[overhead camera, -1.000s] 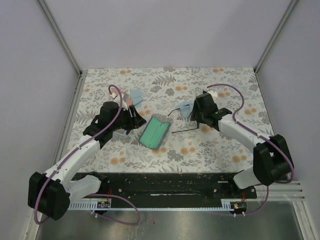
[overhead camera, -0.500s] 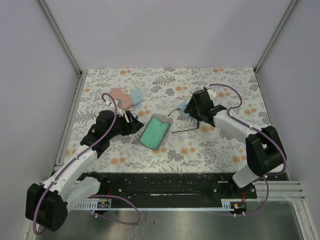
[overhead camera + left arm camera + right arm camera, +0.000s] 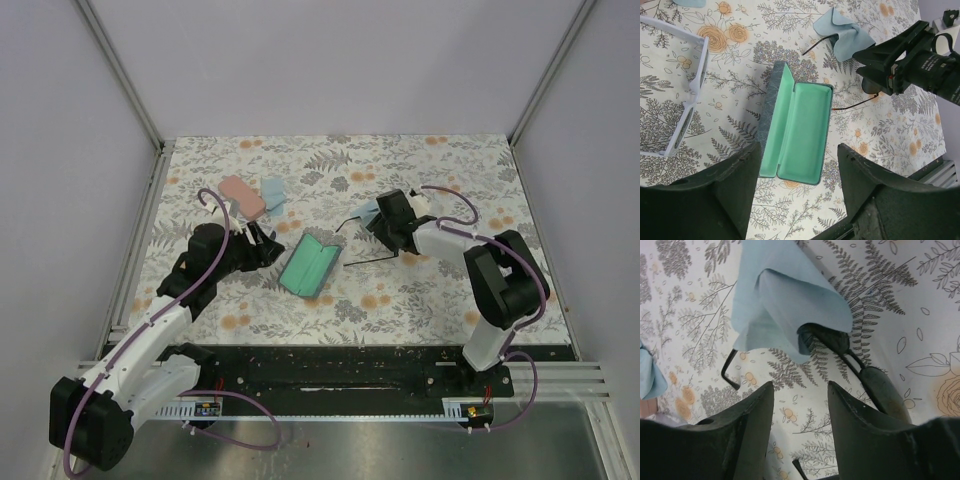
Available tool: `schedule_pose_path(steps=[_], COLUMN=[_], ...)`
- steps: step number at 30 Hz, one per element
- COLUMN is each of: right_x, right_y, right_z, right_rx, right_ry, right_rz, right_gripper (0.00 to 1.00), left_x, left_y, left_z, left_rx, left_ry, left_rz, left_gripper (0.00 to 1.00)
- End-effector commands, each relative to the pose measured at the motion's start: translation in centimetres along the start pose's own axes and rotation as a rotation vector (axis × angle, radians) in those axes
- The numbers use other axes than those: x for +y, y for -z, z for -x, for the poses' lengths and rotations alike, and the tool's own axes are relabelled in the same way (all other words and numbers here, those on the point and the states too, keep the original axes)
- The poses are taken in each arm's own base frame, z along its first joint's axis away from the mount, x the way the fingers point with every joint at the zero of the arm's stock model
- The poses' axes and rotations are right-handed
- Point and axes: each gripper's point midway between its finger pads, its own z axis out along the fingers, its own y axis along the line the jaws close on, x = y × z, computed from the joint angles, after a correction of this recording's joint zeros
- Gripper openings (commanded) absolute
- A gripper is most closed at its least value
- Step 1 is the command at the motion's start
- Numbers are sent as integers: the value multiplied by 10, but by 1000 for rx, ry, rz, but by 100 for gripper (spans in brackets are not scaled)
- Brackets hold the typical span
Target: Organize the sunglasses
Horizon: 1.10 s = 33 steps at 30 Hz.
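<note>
The whitish-framed sunglasses lie unfolded on the table, at the left of the left wrist view. My left gripper is open and empty, hovering beside them and just left of the open green-lined case. The black thin-framed sunglasses lie partly under a light blue cloth. My right gripper is open, low over the table just short of that cloth, with nothing between its fingers.
A shut pink case and a second light blue cloth lie at the back left. The floral table ends at metal rails on both sides. The two grippers stand on either side of the open case.
The left arm has drawn back toward its base, uncovering the pink case, and its jaws have widened. The right gripper has shifted left toward the cloth and its jaws have narrowed a little.
</note>
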Motion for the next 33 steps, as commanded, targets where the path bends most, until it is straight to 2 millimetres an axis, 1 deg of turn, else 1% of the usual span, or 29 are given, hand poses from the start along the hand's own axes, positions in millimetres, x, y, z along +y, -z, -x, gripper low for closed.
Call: schedule_pose_path(steps=[1,4,8,13,14,15,16,18,19,20,21,22,27,29,33], right_x=[10,6,7,7,11,11,12,12,13,15,18,22,41,47,71], right_y=[-8,-17,-26,-38,-39,-43,-47,-51,-52,-51,-48,-43,-5,8,35], right_z=[14,14,17,18,20,18,17,17,18,19,21,24,39,41,51], right_rx=[-99,-115,-138,-192,-203,-202,-210,-218,-223,-222,-219,-223,-229,-220,-208], right_ry=[-73,-72,-75,-73,-70,-56,-51,-46,-42,-37,-27,-24,-25,-23,27], right_rz=[-8,-31,-49,-84,-83,-90,-94,-101,-102,-95,-86,-74,16,49,143], right_gripper=[56,56,56,51,47,40,34,19,14,5,1,0,0,0,0], left_x=[-4,-5,-5,-5,-5,-5,-5,-5,-5,-5,-4,-4,-4,-4,-2], left_y=[-1,0,-1,-1,-1,-1,-1,-1,-1,-1,-1,0,-1,-3,-6], left_z=[14,14,15,15,15,15,16,15,16,16,15,16,16,16,11], left_rx=[-56,-63,-62,-59,-60,-60,-61,-60,-61,-58,-56,-57,-55,-53,-33], left_ry=[-17,-18,-20,-24,-24,-22,-25,-27,-28,-31,-30,-32,-34,-36,-35], left_rz=[-17,-21,-22,-20,-19,-17,-18,-17,-16,-14,-9,-10,-13,-16,-11], left_gripper=[66,66,67,66,66,67,67,67,67,67,67,67,67,67,68])
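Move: The light-blue cloth that the right hand is after lies about 5 cm ahead of it, 1 cm to the left and 4 cm below. The black sunglasses, partly under the cloth, are some 1 cm ahead, 2 cm right and 4 cm down; the open green-lined case is about 14 cm left and 7 cm back of the hand, also 4 cm below. From the left hand, the cloth lies roughly 17 cm ahead, 18 cm right and 15 cm down. The right hand's fingers close fully on the blue cloth and pinch it between their tips, after the open gripper has sunk and reached forward over the sunglasses, about 4 cm ahead and 3 cm down. Shut, the hand then turns back and lifts the cloth quickly, some 6 cm straight up and still rising, the wrist swung a little clockwise. ##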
